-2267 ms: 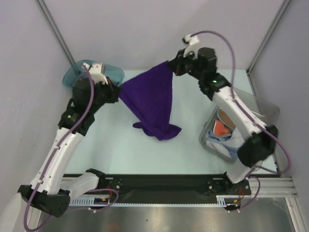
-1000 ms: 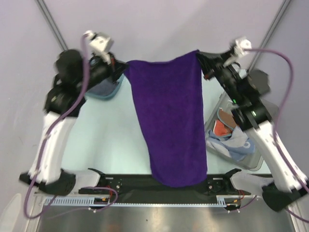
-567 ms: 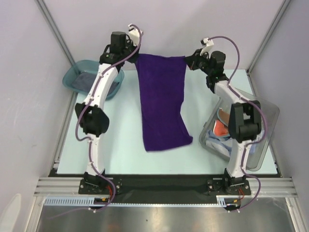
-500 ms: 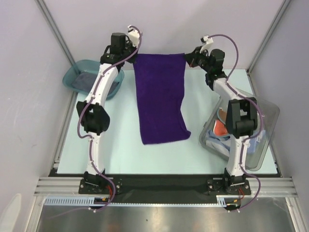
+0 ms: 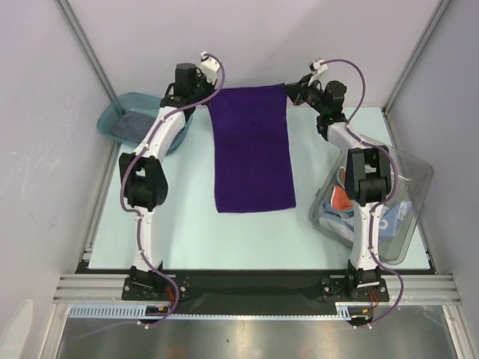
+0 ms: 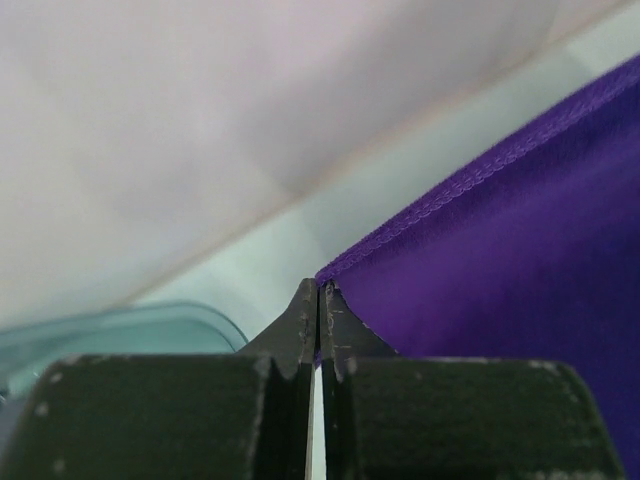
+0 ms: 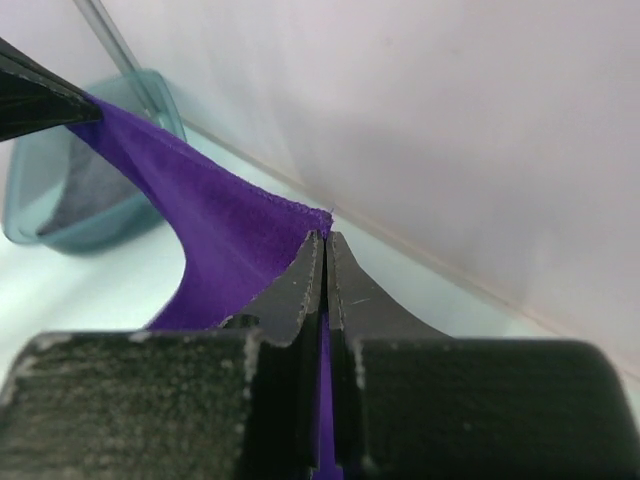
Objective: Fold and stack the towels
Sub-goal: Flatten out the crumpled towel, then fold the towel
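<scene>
A deep purple towel (image 5: pixel 251 149) hangs spread between my two grippers, its far edge held above the table and its near part lying on it, its near edge toward the arms. My left gripper (image 5: pixel 207 93) is shut on its far left corner (image 6: pixel 335 270). My right gripper (image 5: pixel 288 91) is shut on the far right corner (image 7: pixel 315 222). Both arms reach out to the table's far edge. A dark grey-blue towel (image 5: pixel 135 123) lies in the teal tray (image 5: pixel 114 114) at the far left. More towels (image 5: pixel 346 196), brown-red with orange and light blue, sit crumpled in the clear bin (image 5: pixel 415 179) on the right.
The back wall rises right behind the two grippers. The teal tray (image 7: pixel 30 190) also shows at the left of the right wrist view, and its rim (image 6: pixel 130 325) in the left wrist view. The clear bin stands close beside the right arm.
The two grippers swung the purple towel up, stretched it between them, carried it toward the back and laid its near part down, the far edge still held up. Its near edge has settled straight on the table.
</scene>
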Motion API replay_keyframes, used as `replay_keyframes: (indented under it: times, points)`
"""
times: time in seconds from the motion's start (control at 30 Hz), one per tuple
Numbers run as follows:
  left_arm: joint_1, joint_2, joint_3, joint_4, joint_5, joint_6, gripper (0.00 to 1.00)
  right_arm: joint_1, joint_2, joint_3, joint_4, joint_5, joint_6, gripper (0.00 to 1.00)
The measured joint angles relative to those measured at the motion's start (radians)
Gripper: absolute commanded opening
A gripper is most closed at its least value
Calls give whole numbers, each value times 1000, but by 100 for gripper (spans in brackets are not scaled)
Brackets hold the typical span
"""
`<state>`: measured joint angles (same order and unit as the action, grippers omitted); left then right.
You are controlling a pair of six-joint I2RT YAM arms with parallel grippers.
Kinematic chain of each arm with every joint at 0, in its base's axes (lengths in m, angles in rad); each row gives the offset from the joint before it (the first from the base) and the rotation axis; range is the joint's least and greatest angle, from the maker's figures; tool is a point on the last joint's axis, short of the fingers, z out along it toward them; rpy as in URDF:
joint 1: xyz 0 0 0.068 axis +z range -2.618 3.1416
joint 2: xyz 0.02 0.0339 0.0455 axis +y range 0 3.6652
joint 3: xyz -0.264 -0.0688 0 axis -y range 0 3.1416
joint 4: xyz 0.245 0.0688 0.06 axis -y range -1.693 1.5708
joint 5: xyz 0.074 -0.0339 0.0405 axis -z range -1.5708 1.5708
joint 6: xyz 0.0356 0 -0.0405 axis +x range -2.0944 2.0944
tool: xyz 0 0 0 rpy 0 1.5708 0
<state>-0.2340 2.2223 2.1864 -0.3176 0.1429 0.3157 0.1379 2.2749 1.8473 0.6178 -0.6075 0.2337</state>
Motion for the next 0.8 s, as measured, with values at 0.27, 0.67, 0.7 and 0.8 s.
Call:
replay_keyframes:
  times: [0.27, 0.67, 0.7, 0.8]
  points:
    - [-22, -96, -223, 31, -12, 2, 0, -6, -84, -158, -9, -5, -83, 0]
    - [-108, -377, -626, 68, -80, 34, 0, 0, -364, -599, 0, 9, -62, 0]
    - [-115, -392, -667, 65, -80, 34, 0, 4, -387, -635, -11, 17, -61, 0]
    - [-133, -417, -763, 60, -87, 34, 0, 16, -452, -724, -62, 34, -64, 0]
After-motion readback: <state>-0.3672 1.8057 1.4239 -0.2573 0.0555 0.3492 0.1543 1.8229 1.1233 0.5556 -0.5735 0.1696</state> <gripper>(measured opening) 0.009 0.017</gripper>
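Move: Each hand holds one far corner of the purple towel in the air. For the left hand, the near-left corner it is carried towards lies about 31 cm back, 3 cm right and 25 cm below. For the right hand, the near-right corner lies about 32 cm back, 4 cm right and 27 cm below. The teal bin is some 27 cm left of the left hand and 5 cm farther out; the clear bin is about 30 cm right and 28 cm back of the right hand. The purple towel's held far edge is drawn back over its laid part towards the near edge, both hands moving together: the left about 15 cm back and 10 cm down, the right roughly 13 back and 8 down. The left dips first, eases up slightly, then sweeps back and sinks again. Both hands tip down some 15 degrees, fingers staying shut on their corners. ##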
